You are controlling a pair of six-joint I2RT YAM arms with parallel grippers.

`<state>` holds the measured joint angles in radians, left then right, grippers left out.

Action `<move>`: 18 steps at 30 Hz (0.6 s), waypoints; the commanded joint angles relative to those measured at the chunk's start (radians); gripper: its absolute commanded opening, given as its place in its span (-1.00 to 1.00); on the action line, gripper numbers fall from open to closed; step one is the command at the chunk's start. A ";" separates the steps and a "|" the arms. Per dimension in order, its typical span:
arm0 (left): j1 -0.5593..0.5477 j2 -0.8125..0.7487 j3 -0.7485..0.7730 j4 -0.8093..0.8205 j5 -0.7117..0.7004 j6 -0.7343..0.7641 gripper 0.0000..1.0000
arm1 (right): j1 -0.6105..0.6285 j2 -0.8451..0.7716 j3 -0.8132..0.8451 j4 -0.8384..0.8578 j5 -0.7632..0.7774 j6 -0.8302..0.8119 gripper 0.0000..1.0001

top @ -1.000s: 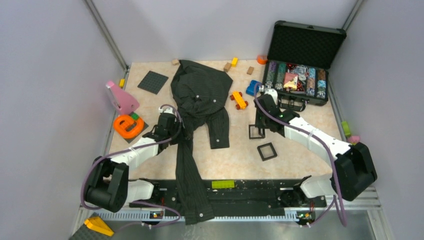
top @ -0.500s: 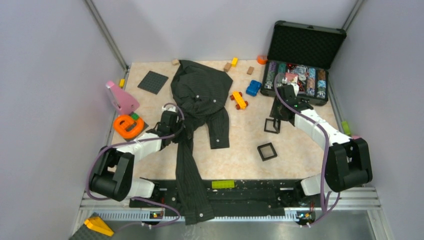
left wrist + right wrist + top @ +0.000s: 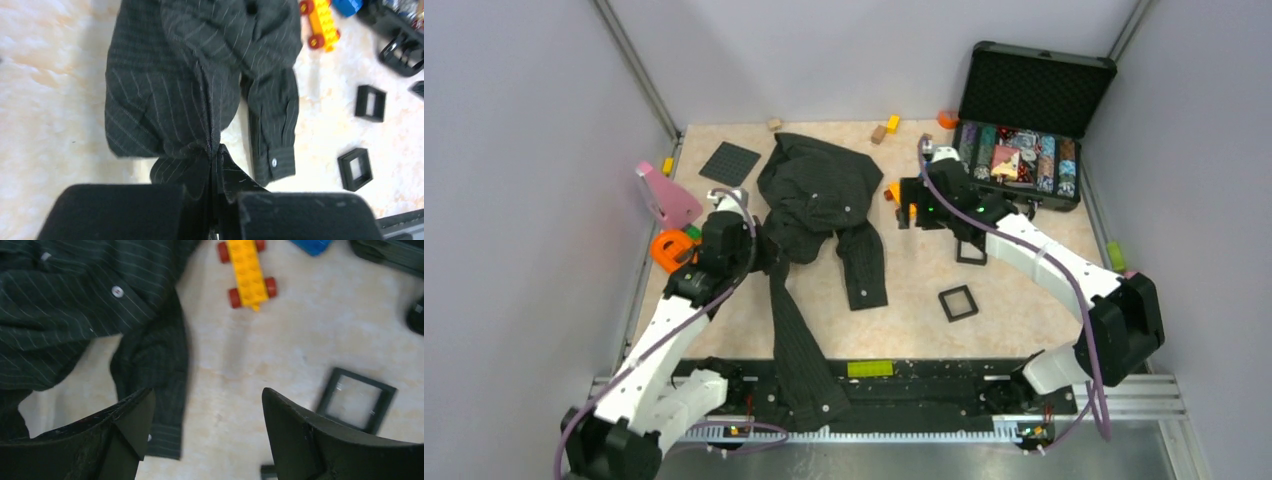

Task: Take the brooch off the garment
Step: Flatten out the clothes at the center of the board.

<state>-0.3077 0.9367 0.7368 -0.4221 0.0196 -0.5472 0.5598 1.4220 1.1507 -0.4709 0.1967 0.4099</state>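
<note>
The garment [image 3: 816, 195], a dark pinstriped shirt, lies bunched in the middle of the table, with one sleeve trailing to the near edge. My left gripper [image 3: 761, 258] is shut on a fold of its fabric at its left side; in the left wrist view the cloth [image 3: 170, 95] gathers into the closed left gripper [image 3: 214, 156]. My right gripper [image 3: 904, 207] hovers open just right of the shirt. Its fingers [image 3: 135, 415] straddle bare table beside the shirt's sleeve [image 3: 155, 365], nothing between them [image 3: 206, 395]. The brooch is hidden in every view.
A yellow toy car [image 3: 248, 271] and two black square frames [image 3: 957, 302] [image 3: 971, 250] lie right of the shirt. An open case of chips [image 3: 1024, 150] stands at the back right. A pink piece [image 3: 664, 195], an orange ring [image 3: 674, 250] and a dark plate [image 3: 729, 163] sit left.
My left gripper closed on the shirt's fabric and lifted it. My right gripper opened and moved a little closer to the shirt's right side.
</note>
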 commanded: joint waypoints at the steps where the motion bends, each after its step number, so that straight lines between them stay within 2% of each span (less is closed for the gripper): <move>1: 0.017 -0.117 0.109 -0.215 -0.112 0.004 -1.00 | 0.125 0.124 0.099 0.095 -0.003 0.003 0.62; 5: 0.019 -0.138 0.171 -0.275 -0.121 0.033 -1.00 | 0.205 0.307 0.151 0.177 -0.020 0.033 0.66; 9: 0.023 -0.100 0.252 -0.315 -0.131 0.063 -1.00 | 0.263 0.446 0.207 0.174 -0.005 0.048 0.64; 15: 0.034 -0.041 0.371 -0.353 -0.193 0.114 -1.00 | 0.322 0.473 0.116 0.250 -0.049 0.092 0.62; 18: 0.052 -0.015 0.380 -0.341 -0.212 0.128 -1.00 | 0.338 0.464 0.043 0.297 -0.071 0.110 0.52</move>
<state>-0.2783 0.9005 1.0649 -0.7715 -0.1406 -0.4629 0.8764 1.9289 1.2549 -0.2657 0.1543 0.4782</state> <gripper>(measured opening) 0.012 0.789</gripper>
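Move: The right hand, empty and open, has the upper part of the short sleeve about 14 cm to its left, 2 cm back and 15 cm below. The yellow car lies some 8 cm ahead and 5 cm left of this hand, the nearer black frame 3 cm back and 7 cm right. The left hand already holds bunched cloth; from it the orange ring is roughly 19 cm left, 4 cm ahead, and that short sleeve 14 cm right, 4 cm ahead. Leftward, then steeply down with a slight draw back, the right hand swings about 15 cm across and sinks some 14 cm onto or just above the upper short sleeve, fingers staying wide open around it, wrist turning about 15 degrees counter-clockwise and tipping down. The left hand keeps its pinch on the cloth, hauling it up about 8 cm and left 4 cm. ##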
